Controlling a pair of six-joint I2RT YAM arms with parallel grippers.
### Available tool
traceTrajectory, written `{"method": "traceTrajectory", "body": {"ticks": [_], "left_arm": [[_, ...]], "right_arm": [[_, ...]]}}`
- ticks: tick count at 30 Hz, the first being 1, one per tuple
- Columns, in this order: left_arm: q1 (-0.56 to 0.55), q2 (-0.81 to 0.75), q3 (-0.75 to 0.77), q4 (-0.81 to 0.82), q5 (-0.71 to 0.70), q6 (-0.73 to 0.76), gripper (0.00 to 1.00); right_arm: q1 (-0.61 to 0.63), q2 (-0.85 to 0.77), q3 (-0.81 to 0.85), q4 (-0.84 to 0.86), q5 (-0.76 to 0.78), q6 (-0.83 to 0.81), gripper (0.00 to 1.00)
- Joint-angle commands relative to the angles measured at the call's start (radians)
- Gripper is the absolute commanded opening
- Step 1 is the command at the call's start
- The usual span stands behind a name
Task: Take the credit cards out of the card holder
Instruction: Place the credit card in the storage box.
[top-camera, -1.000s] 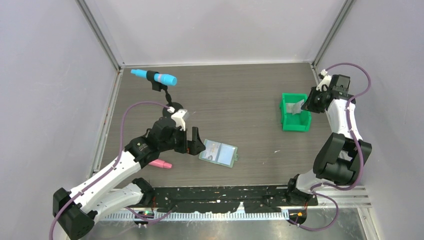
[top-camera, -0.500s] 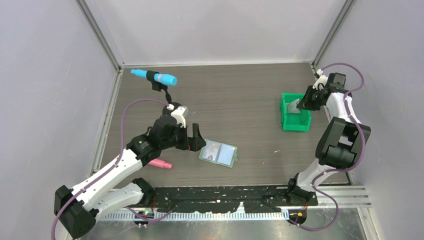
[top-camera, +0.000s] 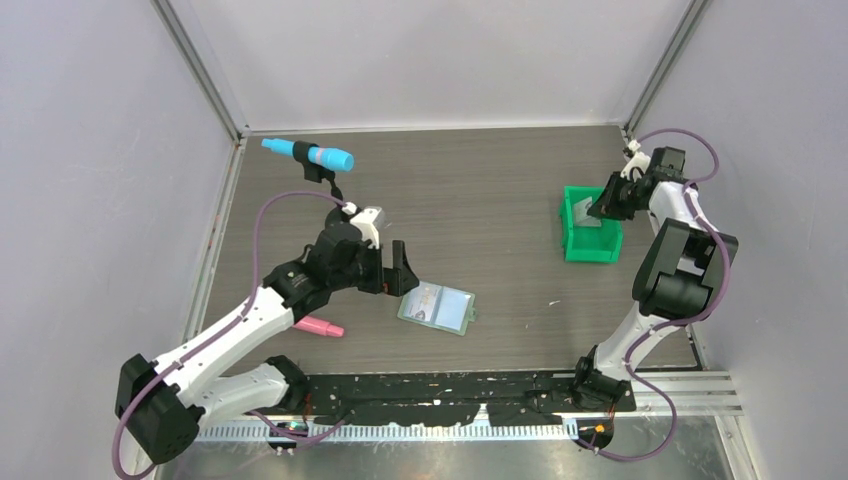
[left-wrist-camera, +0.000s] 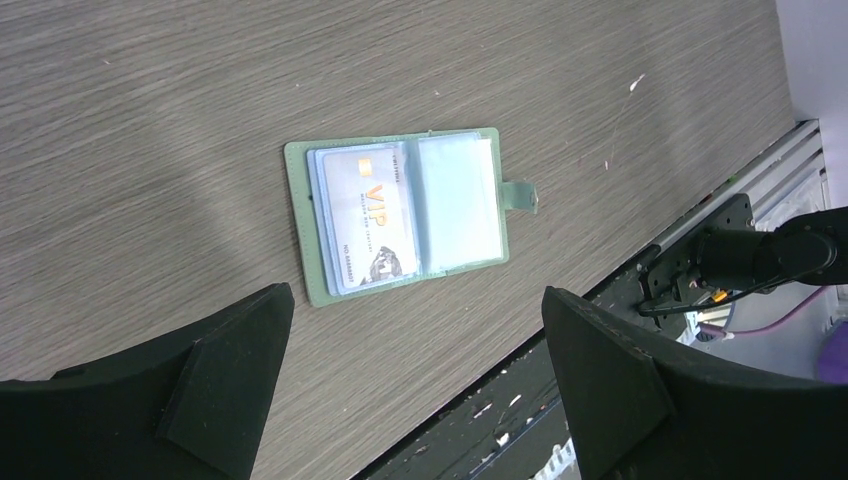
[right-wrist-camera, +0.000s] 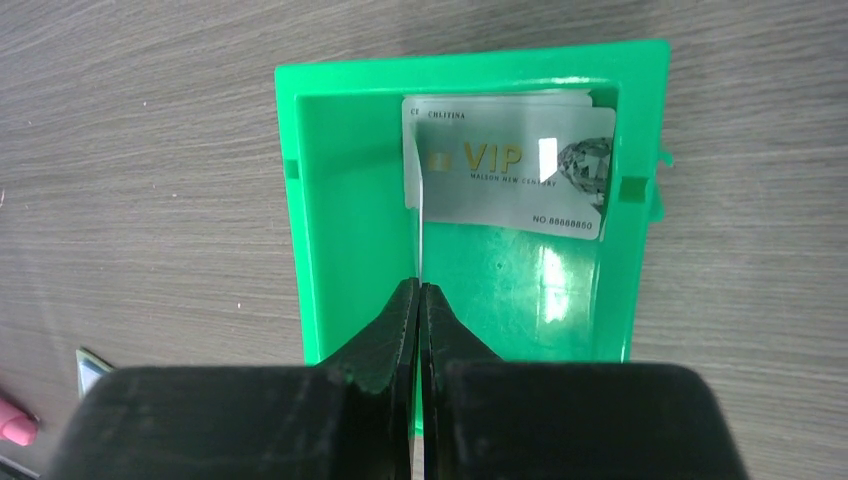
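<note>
The card holder (top-camera: 437, 308) lies open on the table; in the left wrist view (left-wrist-camera: 405, 215) its left pocket holds one credit card (left-wrist-camera: 365, 220) with "VIP" print, and its right pocket looks empty. My left gripper (top-camera: 396, 272) is open wide and empty, just left of the holder and above it (left-wrist-camera: 416, 295). My right gripper (top-camera: 606, 204) is shut on a credit card seen edge-on (right-wrist-camera: 419, 230), held over the green bin (right-wrist-camera: 345, 200). Another credit card (right-wrist-camera: 520, 170) leans against the bin's far wall.
A light blue pen-like tool (top-camera: 308, 153) lies at the back left. A small pink object (top-camera: 318, 326) lies near the left arm. A black rail (top-camera: 450, 400) runs along the near table edge. The green bin (top-camera: 573, 245) stands at the right.
My left gripper has moved only slightly, staying near the card holder. My right gripper has shifted slightly down over the bin, still holding its card.
</note>
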Motion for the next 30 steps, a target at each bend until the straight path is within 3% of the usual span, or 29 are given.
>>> {"method": "traceTrajectory", "body": {"ticks": [1,5,10,21,30], "left_arm": [[0.006,0.018,0.038,0.062,0.032,-0.018,1.00],[0.006,0.025,0.040,0.058,0.033,-0.012,0.99],[0.006,0.029,0.040,0.064,0.037,-0.023,0.99],[0.007,0.041,0.025,0.088,0.077,-0.050,1.00],[0.007,0.024,0.032,-0.009,-0.006,-0.025,1.00]], "right_arm": [[-0.001,0.019,0.044,0.060,-0.019,-0.012,0.07],[-0.001,0.044,0.047,0.068,0.009,-0.003,0.12],[-0.001,0.050,0.069,0.068,0.044,0.012,0.27],[0.000,0.014,0.083,0.069,0.148,0.054,0.38],[0.025,-0.043,0.082,0.059,0.239,0.110,0.39]]}}
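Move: The right hand holds a credit card above the storage box. The middle of the box lies roughly below it, about 5 cm down and perhaps 1 cm to its left. The cards already in there lie flat on the floor, about 2 cm ahead, 1 cm to the left and 7 cm below the hand. From the left hand the box is some 46 cm to the right, 10 cm farther out and 14 cm lower. The right fingers part from shut to about two fifths open and let go of the credit card above the box floor. As they open, the hand shifts some 3 cm left and about 1.5 cm forward, dipping by about 1 cm early on, then staying near that height while it turns some 10 degrees, mostly clockwise. ##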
